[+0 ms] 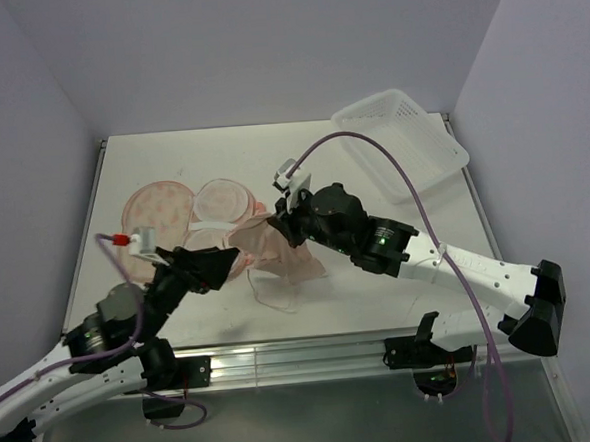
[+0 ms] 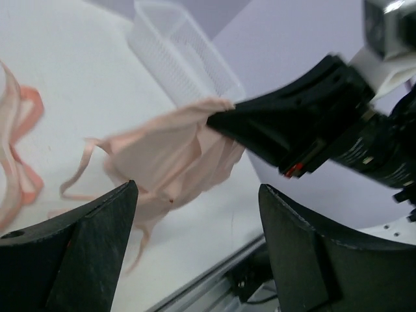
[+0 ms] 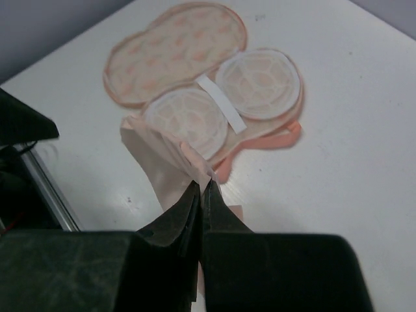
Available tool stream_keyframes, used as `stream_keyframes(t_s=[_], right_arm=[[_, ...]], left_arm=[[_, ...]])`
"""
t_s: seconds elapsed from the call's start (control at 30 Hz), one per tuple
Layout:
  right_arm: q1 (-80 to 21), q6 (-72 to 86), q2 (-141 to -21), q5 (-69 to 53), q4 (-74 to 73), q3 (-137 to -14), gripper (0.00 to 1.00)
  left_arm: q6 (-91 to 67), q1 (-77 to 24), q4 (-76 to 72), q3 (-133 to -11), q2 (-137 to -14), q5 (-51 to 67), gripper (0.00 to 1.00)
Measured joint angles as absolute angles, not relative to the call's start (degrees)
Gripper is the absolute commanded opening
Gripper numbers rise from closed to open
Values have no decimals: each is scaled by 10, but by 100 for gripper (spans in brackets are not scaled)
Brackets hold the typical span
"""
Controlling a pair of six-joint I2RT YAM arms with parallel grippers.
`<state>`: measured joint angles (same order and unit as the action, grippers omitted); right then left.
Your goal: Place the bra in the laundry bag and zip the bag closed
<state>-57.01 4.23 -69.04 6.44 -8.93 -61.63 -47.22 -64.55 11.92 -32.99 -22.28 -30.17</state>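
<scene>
The pale peach bra [image 1: 277, 254] hangs bunched above the table's middle, pinched at its top edge by my right gripper [image 1: 278, 222], which is shut on it. The right wrist view shows the tips [image 3: 203, 185] closed on a fold of the bra [image 3: 153, 166]. The laundry bag [image 1: 159, 204] lies unzipped and spread flat to the left, printed lobes and whitish mesh rounds [image 3: 259, 79] showing. My left gripper [image 1: 235, 255] stands open just left of the bra [image 2: 162, 153], jaws wide with nothing between them [image 2: 197, 195]. The bag's pink edge [image 2: 23, 149] shows at the far left.
A white plastic lattice basket [image 1: 402, 139] stands at the back right corner, also in the left wrist view [image 2: 182, 58]. The metal rail [image 1: 303, 356] runs along the table's near edge. Purple cables loop over both arms.
</scene>
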Motion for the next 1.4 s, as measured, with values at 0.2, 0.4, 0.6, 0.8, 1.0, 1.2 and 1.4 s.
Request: stream_keyframes(t_s=[0.2,0.4,0.6,0.8,1.0,1.2,1.4], right_arm=[[-608,51,-746,84,-70,-721,0],[-629,62,-828,85,-53,-799,0],[-634,66,-911,75,-40,-849,0],[-635,68,-977,63,-25,-898,0],[-635,84,-1010,48,4,-933,0],[-614,138,-1039,11,59,-937,0],[-548,204,-1112,-31,94,-946,0]], left_arm=[[-406,-646,197,-454,-160,-357,99],[-337,-646,213,-507,-155,-398,99],[-295,-646,222,-507,-151,-423,99],[-279,-646,228,-507,-141,-436,99],[-272,-646,230,-507,-138,-442,99],[-266,-646,230,-507,-138,-450,99],[-266,-646,231,-507,-143,-454,99]])
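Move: Some 27 cm to the right hand's left and 14 cm farther out lies the open laundry bag, about 26 cm lower. Its white band is roughly 21 cm left and 15 cm ahead of that hand, and its pink loop edge 8 cm left and 17 cm ahead. The bra, pinched in the right fingers, hangs with its middle about 12 cm below them and 4 cm back. From the empty left hand, the bag lies about 22 cm ahead, 16 cm left and 27 cm down. Carrying the still-pinched bra left towards and over the bag, the right hand travels about 18 cm, lifting some 7 cm early on, then easing lower; at the end it sweeps about 7 cm forward while sinking back to its starting height, rolling its left side up. The left hand, already empty, swings left and up clear of the bra, about 12 cm sideways, opening fully. ##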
